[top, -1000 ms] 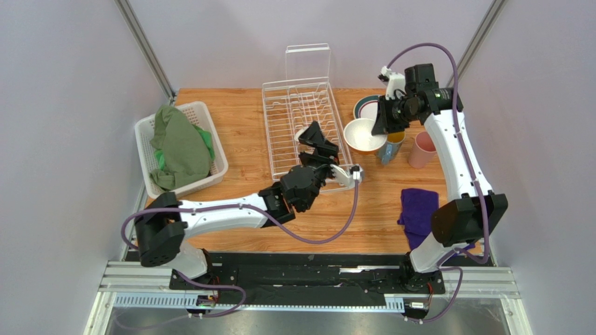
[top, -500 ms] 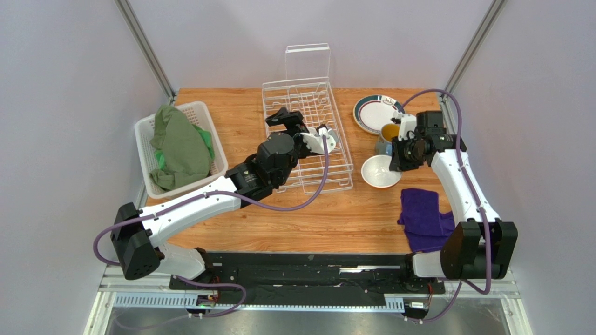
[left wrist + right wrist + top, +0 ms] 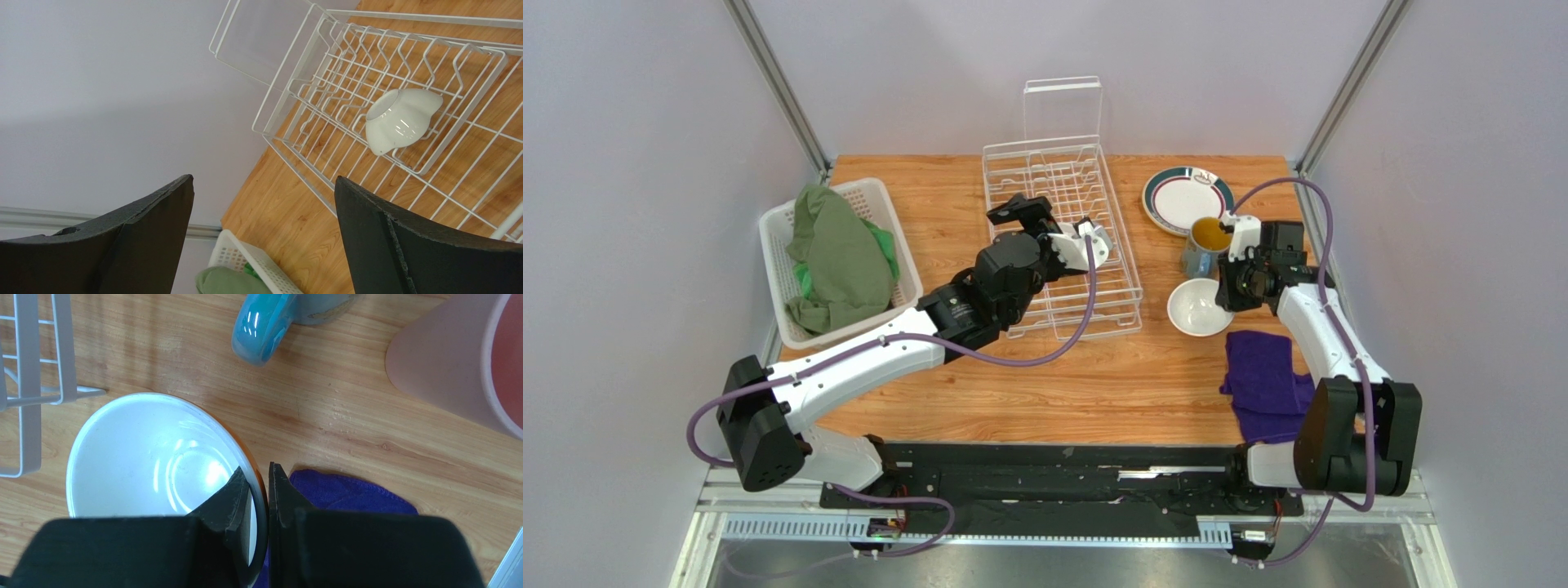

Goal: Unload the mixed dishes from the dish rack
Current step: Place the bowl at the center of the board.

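Observation:
The white wire dish rack (image 3: 1063,233) holds a small white cup (image 3: 1095,243), lying tilted among the tines (image 3: 402,119). My left gripper (image 3: 1024,211) is open and empty over the rack's left side, apart from the cup; it also shows in the left wrist view (image 3: 264,239). My right gripper (image 3: 1232,289) is shut on the right rim of the orange bowl (image 3: 1196,306) with the white inside (image 3: 153,459), which is low at the table. The blue mug (image 3: 1204,241), the dark-rimmed plate (image 3: 1187,199) and the pink cup (image 3: 460,355) stand on the table. The pale yellow plate is out of view.
A purple cloth (image 3: 1265,374) lies just right of the bowl, under my right gripper (image 3: 261,484). A white slatted basket (image 3: 897,233) with green cloth (image 3: 840,257) stands at the left. The rack's clear panel (image 3: 1063,108) stands upright at its far end.
My right arm has brought the bowl down from beside the rack to the table next to the purple cloth. My left arm swung from the rack's middle to over its left side.

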Controlling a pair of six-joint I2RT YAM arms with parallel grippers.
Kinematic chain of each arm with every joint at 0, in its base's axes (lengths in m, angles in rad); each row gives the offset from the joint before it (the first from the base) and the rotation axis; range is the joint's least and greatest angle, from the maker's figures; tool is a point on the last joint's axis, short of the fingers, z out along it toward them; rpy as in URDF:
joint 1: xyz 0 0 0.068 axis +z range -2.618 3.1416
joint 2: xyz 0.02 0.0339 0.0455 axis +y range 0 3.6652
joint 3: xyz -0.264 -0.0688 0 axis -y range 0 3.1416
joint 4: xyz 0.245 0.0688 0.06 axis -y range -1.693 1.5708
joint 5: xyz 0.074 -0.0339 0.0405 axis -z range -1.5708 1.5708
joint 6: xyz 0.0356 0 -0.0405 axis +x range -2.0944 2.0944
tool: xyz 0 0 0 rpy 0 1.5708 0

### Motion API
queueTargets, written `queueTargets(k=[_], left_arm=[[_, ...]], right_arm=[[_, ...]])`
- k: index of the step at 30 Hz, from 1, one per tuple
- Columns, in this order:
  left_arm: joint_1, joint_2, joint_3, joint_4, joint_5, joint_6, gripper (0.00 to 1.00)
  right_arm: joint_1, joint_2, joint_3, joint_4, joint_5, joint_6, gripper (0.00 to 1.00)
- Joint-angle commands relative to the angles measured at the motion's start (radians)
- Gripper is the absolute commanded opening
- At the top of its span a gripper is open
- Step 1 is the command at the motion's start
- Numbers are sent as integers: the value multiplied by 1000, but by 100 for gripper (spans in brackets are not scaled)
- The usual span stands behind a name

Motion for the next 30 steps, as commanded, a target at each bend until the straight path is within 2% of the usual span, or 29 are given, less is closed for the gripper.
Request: queueTargets(k=[1, 15, 28, 30], left_arm=[[5, 7, 7, 28, 13, -26, 92], [8, 24, -13, 36, 22, -33, 92], [8, 27, -13, 25, 30, -41, 92], [8, 30, -16, 20, 30, -44, 92]], right_arm=[[-10, 24, -26, 156, -8, -4, 0], [-18, 117, -78, 256, -24, 6, 0], [-18, 200, -66, 239, -27, 3, 0], [-20, 212, -61, 223, -24, 1, 4]])
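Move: Below the right hand, about 12 cm down, 2 cm ahead and 5 cm to its left, lies the bare spot of board for the bowl it already grips by the right rim. From the same hand, the blue mug stands some 13 cm ahead and 2 cm left, the pink cup about 12 cm ahead and 9 cm right, and the purple cloth 11 cm back and 10 cm right. From the left hand that spot is some 32 cm right, level ahead, and 33 cm down. Lowering the bowl towards the bare board between rack and cloth, the right hand sinks about 6 cm and eases forward some 2 cm, towards the mug's handle. The shut fingers keep their pinch on the rim and the wrist hardly turns; the descent slows almost to nothing at the end. ##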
